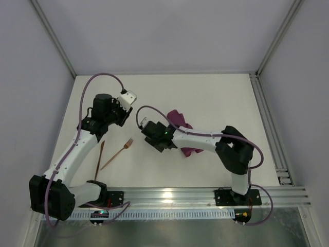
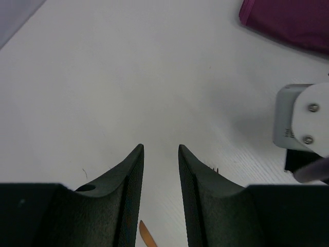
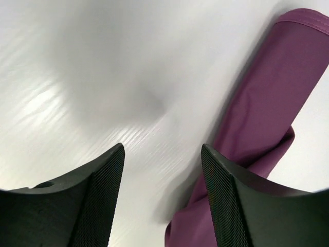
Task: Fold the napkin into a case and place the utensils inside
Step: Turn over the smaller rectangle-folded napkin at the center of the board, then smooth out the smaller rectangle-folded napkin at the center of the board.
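Observation:
The plum-purple napkin [image 1: 177,118] lies crumpled at mid-table, and my right forearm covers its middle part. In the right wrist view the napkin [image 3: 267,113] runs as a folded strip past the right finger. My right gripper [image 1: 146,131] [image 3: 163,149] stands open just left of the cloth, with bare table between its fingers. Two copper utensils lie to the left: a fork [image 1: 117,154] and a knife [image 1: 100,157]. My left gripper [image 1: 122,110] [image 2: 161,149] hovers above them, open by a narrow gap and holding nothing. The knife tip [image 2: 146,234] shows between its fingers, and the fork tines [image 2: 215,169] peek out beside the right finger.
White tabletop [image 1: 216,98] with grey walls behind and at both sides. An aluminium rail [image 1: 267,113] runs along the right edge, another [image 1: 195,195] along the near edge by the arm bases. Part of the right gripper's housing [image 2: 303,123] shows in the left wrist view.

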Motion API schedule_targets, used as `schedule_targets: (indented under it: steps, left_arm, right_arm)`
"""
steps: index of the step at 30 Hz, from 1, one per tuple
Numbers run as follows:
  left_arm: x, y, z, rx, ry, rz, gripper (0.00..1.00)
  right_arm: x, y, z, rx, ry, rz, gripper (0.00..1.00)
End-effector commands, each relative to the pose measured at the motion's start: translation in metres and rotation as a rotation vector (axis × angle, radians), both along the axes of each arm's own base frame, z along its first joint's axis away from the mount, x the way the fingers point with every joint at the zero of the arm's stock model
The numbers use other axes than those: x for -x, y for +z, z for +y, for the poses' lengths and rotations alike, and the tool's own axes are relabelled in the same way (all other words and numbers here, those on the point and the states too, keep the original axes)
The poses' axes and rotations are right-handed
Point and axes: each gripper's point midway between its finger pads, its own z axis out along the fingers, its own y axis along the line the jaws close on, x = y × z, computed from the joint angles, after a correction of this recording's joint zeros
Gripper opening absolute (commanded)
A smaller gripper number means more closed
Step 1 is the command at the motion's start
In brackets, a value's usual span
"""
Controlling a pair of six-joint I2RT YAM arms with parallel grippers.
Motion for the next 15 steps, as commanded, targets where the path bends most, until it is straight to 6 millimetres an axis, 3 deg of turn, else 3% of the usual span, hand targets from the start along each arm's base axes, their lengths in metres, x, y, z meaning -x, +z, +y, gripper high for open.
schedule_targets:
  steps: [1, 2, 3, 4, 5, 6, 8, 9, 10, 11, 12, 13, 15]
  left_arm:
    - [-0.006, 0.028, -0.002, 0.026, -0.008, -0.060, 0.36]
    - [-0.005, 0.030, -0.004, 0.033, -0.018, -0.061, 0.36]
    - [-0.003, 0.030, -0.009, 0.046, -0.044, -0.054, 0.36]
    - [0.007, 0.031, -0.026, 0.099, -0.145, -0.034, 0.36]
    - [0.016, 0.029, -0.035, 0.117, -0.208, -0.012, 0.39]
    - [0.025, 0.027, -0.049, 0.145, -0.280, 0.007, 0.40]
    - [0.040, 0.022, -0.074, 0.162, -0.390, 0.020, 0.45]
    - [0.057, 0.011, -0.102, 0.109, -0.503, 0.003, 0.46]
    - [0.067, 0.001, -0.116, 0.056, -0.567, -0.016, 0.47]
    - [0.070, -0.011, -0.125, -0.033, -0.595, -0.051, 0.48]
    - [0.074, -0.015, -0.141, -0.116, -0.701, -0.145, 0.49]
    - [0.095, -0.039, -0.163, -0.186, -0.796, -0.141, 0.56]
    - [0.102, -0.051, -0.187, -0.231, -0.857, -0.149, 0.64]
  right_arm:
    - [0.020, 0.056, 0.029, -0.307, 0.051, 0.054, 0.66]
    - [0.024, 0.078, 0.025, -0.392, 0.031, 0.053, 0.66]
    - [0.019, 0.066, 0.003, -0.414, -0.025, 0.078, 0.66]
    - [0.022, 0.066, -0.004, -0.480, -0.040, 0.128, 0.66]
    - [0.017, 0.086, -0.014, -0.605, -0.089, 0.109, 0.62]
    - [0.008, 0.059, -0.055, -0.605, -0.203, 0.140, 0.60]
    - [0.004, 0.058, -0.076, -0.718, -0.249, 0.176, 0.60]
    - [0.011, 0.047, -0.095, -0.750, -0.293, 0.203, 0.60]
    - [-0.005, 0.044, -0.125, -0.793, -0.388, 0.193, 0.60]
    - [-0.005, 0.043, -0.129, -0.850, -0.387, 0.220, 0.60]
    - [-0.003, 0.029, -0.144, -0.846, -0.430, 0.241, 0.60]
    - [-0.010, 0.023, -0.163, -0.847, -0.491, 0.233, 0.60]
    - [-0.004, 0.007, -0.170, -0.867, -0.508, 0.287, 0.59]
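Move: The folded napkin lies on the board roughly 10 cm to the right of my right hand and 3 cm ahead, about 4 cm lower. From my left hand, high above the board, the napkin is some 26 cm to the right, 4 cm back and 19 cm below. The fork sits about 14 cm back from my left hand and 3 cm to its left; the other utensil is 16 cm back and 10 cm left, both 19 cm below. I lift my open right hand off to clear the napkin, swing it over to the far side, about 19 cm to the right, and sink back to the starting height at the near right corner, rolling its fingers round to point left. My left hand sweeps right and back towards the napkin, dipping late, turning clockwise some 40 degrees and opening wider. ##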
